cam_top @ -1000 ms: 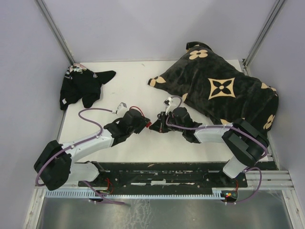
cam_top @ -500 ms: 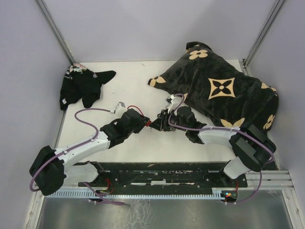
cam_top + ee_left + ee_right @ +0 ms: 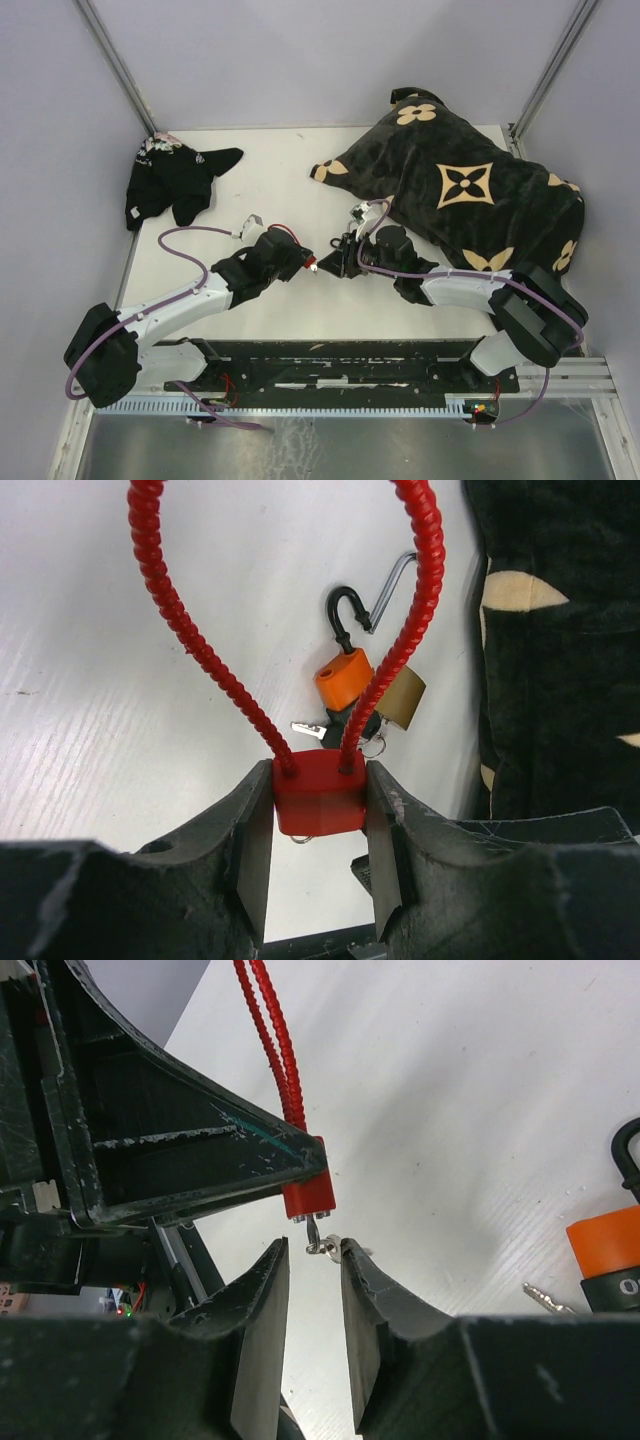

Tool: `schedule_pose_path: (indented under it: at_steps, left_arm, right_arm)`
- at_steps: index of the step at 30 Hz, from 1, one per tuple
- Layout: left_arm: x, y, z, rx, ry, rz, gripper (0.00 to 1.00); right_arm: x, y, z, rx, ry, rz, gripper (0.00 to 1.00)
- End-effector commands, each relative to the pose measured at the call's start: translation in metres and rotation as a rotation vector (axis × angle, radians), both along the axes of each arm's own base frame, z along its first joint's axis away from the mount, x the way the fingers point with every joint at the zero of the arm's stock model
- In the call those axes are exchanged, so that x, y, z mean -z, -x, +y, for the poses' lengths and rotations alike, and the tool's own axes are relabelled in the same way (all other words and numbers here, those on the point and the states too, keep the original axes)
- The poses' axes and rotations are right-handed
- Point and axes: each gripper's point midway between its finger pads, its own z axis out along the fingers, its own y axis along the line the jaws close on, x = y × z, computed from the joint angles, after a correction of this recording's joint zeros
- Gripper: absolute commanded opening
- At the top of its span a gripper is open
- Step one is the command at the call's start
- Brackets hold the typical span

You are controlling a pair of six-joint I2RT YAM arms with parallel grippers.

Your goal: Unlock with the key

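Observation:
My left gripper (image 3: 318, 815) is shut on the body of a red padlock (image 3: 318, 792), whose red cable shackle (image 3: 165, 610) loops away over the table. In the right wrist view the same padlock (image 3: 308, 1197) pokes out of the left jaws. A small metal key (image 3: 313, 1231) sticks out of the padlock's underside, with its ring (image 3: 327, 1249) hanging from it. My right gripper (image 3: 312, 1256) is open just below the key. Its jaws stand apart on either side of the key, and the ring touches the right fingertip (image 3: 352, 1253). From above, both grippers meet at the padlock (image 3: 312, 264).
An orange padlock (image 3: 345, 677), a brass padlock (image 3: 402, 697) and loose keys (image 3: 308, 730) lie just beyond the red one. A large black bag with tan flower prints (image 3: 470, 190) fills the back right. A dark cloth (image 3: 175, 180) lies at the back left.
The right gripper has gone from shut to open at the key. Both arms shifted slightly, and the left keeps its grip on the red padlock.

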Motion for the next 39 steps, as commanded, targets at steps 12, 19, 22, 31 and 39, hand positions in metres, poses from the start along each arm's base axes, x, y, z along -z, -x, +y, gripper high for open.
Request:
schedule_pose_path:
  at_steps: [12,19,22,31,39]
  left_arm:
    - [-0.031,-0.010,-0.019,0.008,0.121,-0.042,0.03]
    - [-0.029,-0.007,-0.022,0.022,0.138,-0.033,0.03]
    - [-0.026,-0.004,-0.027,0.041,0.155,-0.019,0.03]
    - [-0.023,0.008,-0.044,0.125,0.228,0.018,0.03]
    - [-0.042,0.013,-0.044,0.166,0.365,-0.141,0.03]
  right_arm:
    - [-0.002,0.004,0.017,-0.054,-0.043,-0.023,0.28]
    - [-0.007,0.004,0.019,-0.058,-0.062,-0.031,0.13]
    - [-0.010,0.004,0.021,-0.067,-0.071,-0.033,0.03]
    - [-0.032,-0.008,0.030,-0.068,-0.124,-0.079,0.01]
    - [-0.055,-0.020,0.028,-0.072,-0.257,-0.029,0.02]
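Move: The right hand's open fingertips stand just short of the key in the red cable lock: the key is about 2 cm to their left, 1 cm back and 2 cm lower. The orange padlock lies on the table some 3 cm ahead, 5 cm right and 10 cm below that hand, the brass padlock about 4 cm farther right of it. From the left hand, which holds the lock, the key is roughly 1 cm back, 2 cm right and 2 cm below. The right fingers close from about a third open and pinch the key just under the red lock, after the hand sinks nearly 2 cm and edges about 1 cm back and left onto it. The hand then creeps slightly forward and down. The left hand keeps its hold on the lock, shifts about 1 cm right towards the right hand, then sinks a little with a slight tilt. ##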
